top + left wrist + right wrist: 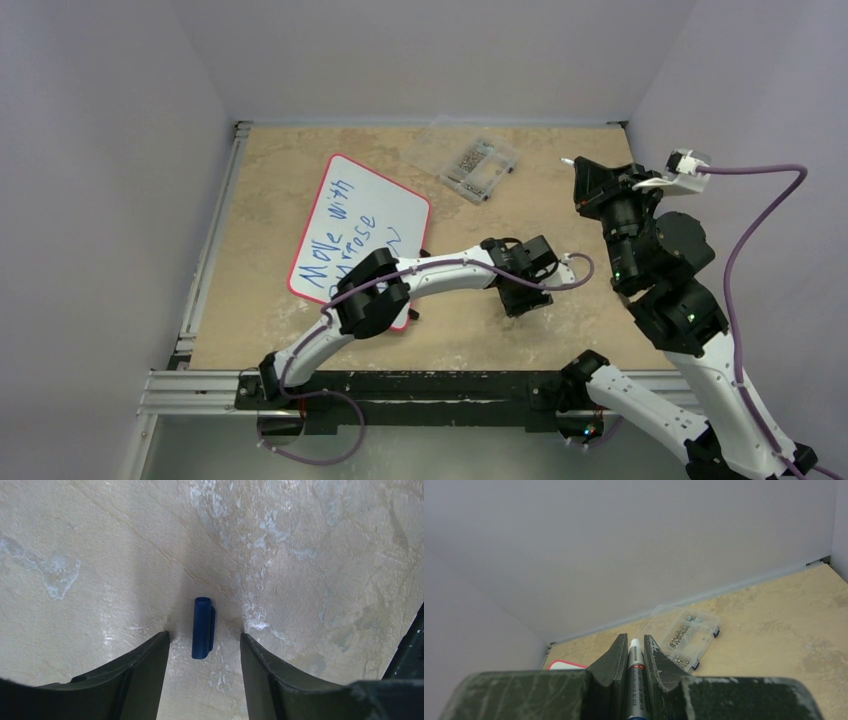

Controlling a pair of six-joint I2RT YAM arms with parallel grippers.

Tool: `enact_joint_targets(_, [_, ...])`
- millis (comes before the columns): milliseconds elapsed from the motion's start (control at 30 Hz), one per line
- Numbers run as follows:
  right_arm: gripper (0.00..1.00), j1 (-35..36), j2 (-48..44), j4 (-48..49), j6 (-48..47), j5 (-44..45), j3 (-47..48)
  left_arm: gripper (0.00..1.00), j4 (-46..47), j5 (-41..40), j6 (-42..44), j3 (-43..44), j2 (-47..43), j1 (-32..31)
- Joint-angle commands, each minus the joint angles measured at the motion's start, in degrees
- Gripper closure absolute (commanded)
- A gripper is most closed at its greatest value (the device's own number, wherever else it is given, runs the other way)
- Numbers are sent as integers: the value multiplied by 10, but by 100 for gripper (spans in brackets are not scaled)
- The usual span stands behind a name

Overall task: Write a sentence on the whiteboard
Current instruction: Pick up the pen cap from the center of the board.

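The whiteboard (385, 205), white with a red rim, lies tilted on the table's left half; one corner (566, 665) shows in the right wrist view. The sentence (340, 235) runs across it in big blue letters, its lower part hidden under my left arm. My left gripper (522, 298) points down at the table right of the board. Its fingers (150, 670) stand open on either side of a small blue marker cap (202, 627) lying on the table, with a gap on each side. My right gripper (635, 640), raised at the right, is shut on a silver marker (634, 667).
A clear plastic box of screws (478, 165) sits near the back wall, also seen from the right wrist as the box (689, 637). Purple walls close in three sides. A metal rail (205, 260) runs along the table's left edge.
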Motion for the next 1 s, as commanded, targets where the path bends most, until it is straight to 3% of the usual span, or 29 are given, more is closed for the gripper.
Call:
enact_joint_targets(0, [100,-1,0,10,-3,-6,11,49,-13,28,6,45,27,-3])
enact_joint_targets(167, [100,-1,0,10,-4,-6,9,54,-27,33,4,58,41,-3])
enact_joint_targets(267, [100,-1,0,11,-5,-5,8,62,-31,27,5,49,40,-3])
enact_joint_targets(333, [100,-1,0,12,-6,-5,9,77,-31,24,4,40,37,-3])
enact_joint_targets(367, [100,-1,0,13,-6,-5,8,96,-31,23,2,37,36,-3])
enact_joint_targets(400, [100,-1,1,13,-5,-6,7,100,-34,21,-3,36,34,-2])
enact_joint_targets(633, [100,-1,7,19,-4,-8,10,100,44,72,-42,-79,-85,3])
enact_joint_targets(967, [100,-1,28,34,-13,-31,38,100,67,127,-66,-196,-266,41])
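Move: The pen cap lies on the table just off the left fingertips, between the open pads: about 1 cm to the right, level fore and aft, some 1 cm below. The whiteboard's middle is roughly 35 cm to the left and 10 cm farther out; the parts box is about 25 cm ahead and 12 cm left. From the raised right hand, the cap is some 44 cm below, about 5 cm back and straight in line sideways. The left hand edges right, pinches the pen cap, then lifts it about 5 cm while swinging left and back. ##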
